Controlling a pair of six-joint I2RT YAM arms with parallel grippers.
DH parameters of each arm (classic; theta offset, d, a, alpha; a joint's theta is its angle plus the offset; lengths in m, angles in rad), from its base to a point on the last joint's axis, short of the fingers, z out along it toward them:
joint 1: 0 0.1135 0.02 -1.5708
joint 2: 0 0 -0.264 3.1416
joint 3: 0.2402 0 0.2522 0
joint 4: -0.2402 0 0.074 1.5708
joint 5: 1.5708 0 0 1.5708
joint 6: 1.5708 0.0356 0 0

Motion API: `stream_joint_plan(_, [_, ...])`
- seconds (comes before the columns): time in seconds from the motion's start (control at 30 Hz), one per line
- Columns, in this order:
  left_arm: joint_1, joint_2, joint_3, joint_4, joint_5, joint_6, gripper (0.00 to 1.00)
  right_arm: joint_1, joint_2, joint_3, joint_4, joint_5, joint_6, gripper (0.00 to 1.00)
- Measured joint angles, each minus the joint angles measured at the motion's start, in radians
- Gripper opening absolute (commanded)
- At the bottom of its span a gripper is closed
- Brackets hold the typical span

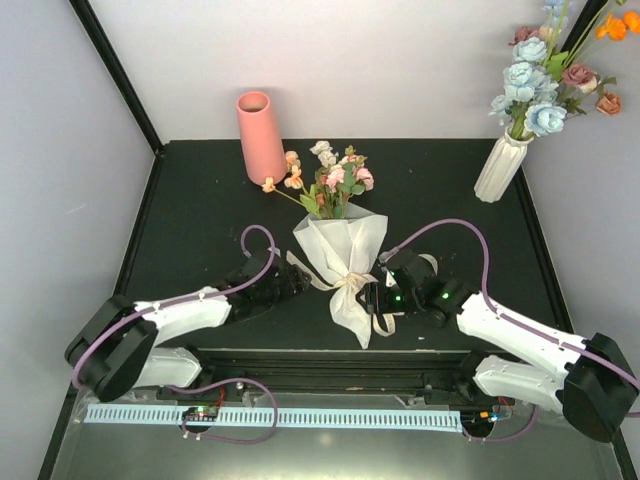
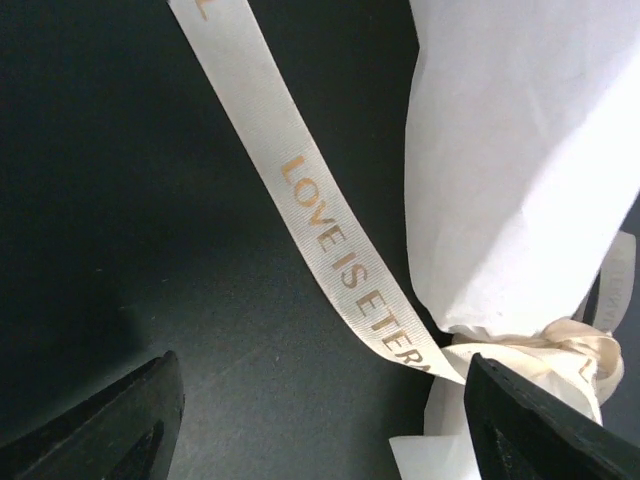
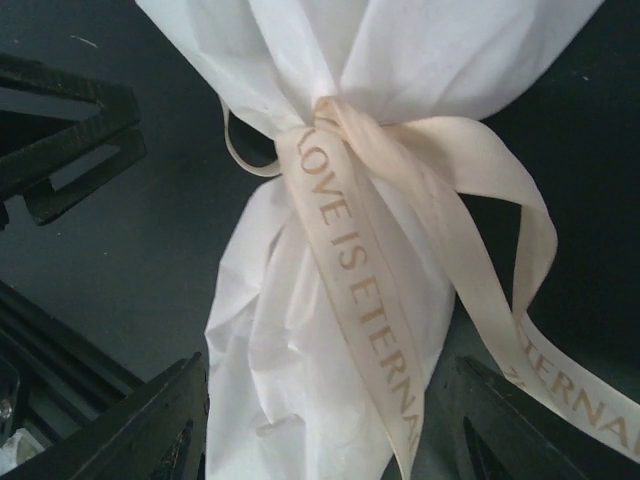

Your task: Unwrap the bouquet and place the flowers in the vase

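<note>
The bouquet (image 1: pixel 340 250) lies on the black table in cream-white paper, tied with a cream ribbon (image 3: pixel 345 215). Its pink, peach and cream flowers (image 1: pixel 335 178) point to the back. The salmon-pink vase (image 1: pixel 260 135) stands upright at the back left, right beside the blooms. My left gripper (image 2: pixel 320 425) is open just left of the knot. A printed ribbon tail (image 2: pixel 320 230) runs across its gap and ends by the right finger (image 2: pixel 530 430). My right gripper (image 3: pixel 325 430) is partly open over the bouquet's wrapped lower end, the paper filling the space between both fingers.
A white ribbed vase (image 1: pixel 500 165) with blue, mauve and orange flowers (image 1: pixel 545 80) stands at the back right corner. The black rail of the arm mount (image 1: pixel 330 365) runs along the near table edge. Purple cables (image 1: pixel 455 230) loop over both arms.
</note>
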Motion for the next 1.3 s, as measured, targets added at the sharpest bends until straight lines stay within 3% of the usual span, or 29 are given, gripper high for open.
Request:
stream_joint_plan(0.17, [-0.029, 0.132, 0.007, 0.113, 0.039, -0.107, 0.72, 0.001, -0.001, -0.024, 0.004, 0.014, 0.011, 0.66])
stream_joint_plan(0.4, [-0.066, 0.266, 0.080, 0.211, 0.075, -0.170, 0.58, 0.001, 0.007, -0.028, 0.004, 0.035, 0.011, 0.66])
stream_joint_plan(0.57, [-0.071, 0.319, 0.107, 0.239, 0.085, -0.191, 0.37, 0.001, -0.011, -0.045, -0.002, 0.045, 0.013, 0.66])
stream_joint_plan(0.67, [-0.075, 0.325, 0.107, 0.244, 0.085, -0.201, 0.14, 0.001, -0.013, -0.046, -0.003, 0.054, 0.013, 0.66])
stream_joint_plan(0.93, [-0.085, 0.304, 0.105, 0.242, 0.068, -0.197, 0.02, 0.001, -0.013, -0.051, 0.007, 0.051, 0.010, 0.67])
stream_joint_plan(1.3, [-0.092, 0.222, 0.101, 0.211, 0.027, -0.163, 0.02, 0.095, 0.024, -0.032, 0.058, 0.005, -0.003, 0.67])
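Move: The left tail of the ribbon, at the stretch near its knot, lies about 6 cm to the left hand's right, 1 cm ahead and 3 cm below. The knot is roughly 11 cm to that hand's right, level with it, and the wrapped stem end some 12 cm right and 9 cm back. From the open right hand, the same stretch of tail lies about 9 cm left, 5 cm ahead and 7 cm lower. The left hand's fingertips close on the ribbon's left tail beside the knot: the hand slides right about 6 cm towards the bow, sinking a couple of centimetres, shuts fully there, then rises some 2.5 cm with the tail pinched. The right hand stays open over the bouquet, sinks about 1 cm, and late on shifts left and back. ##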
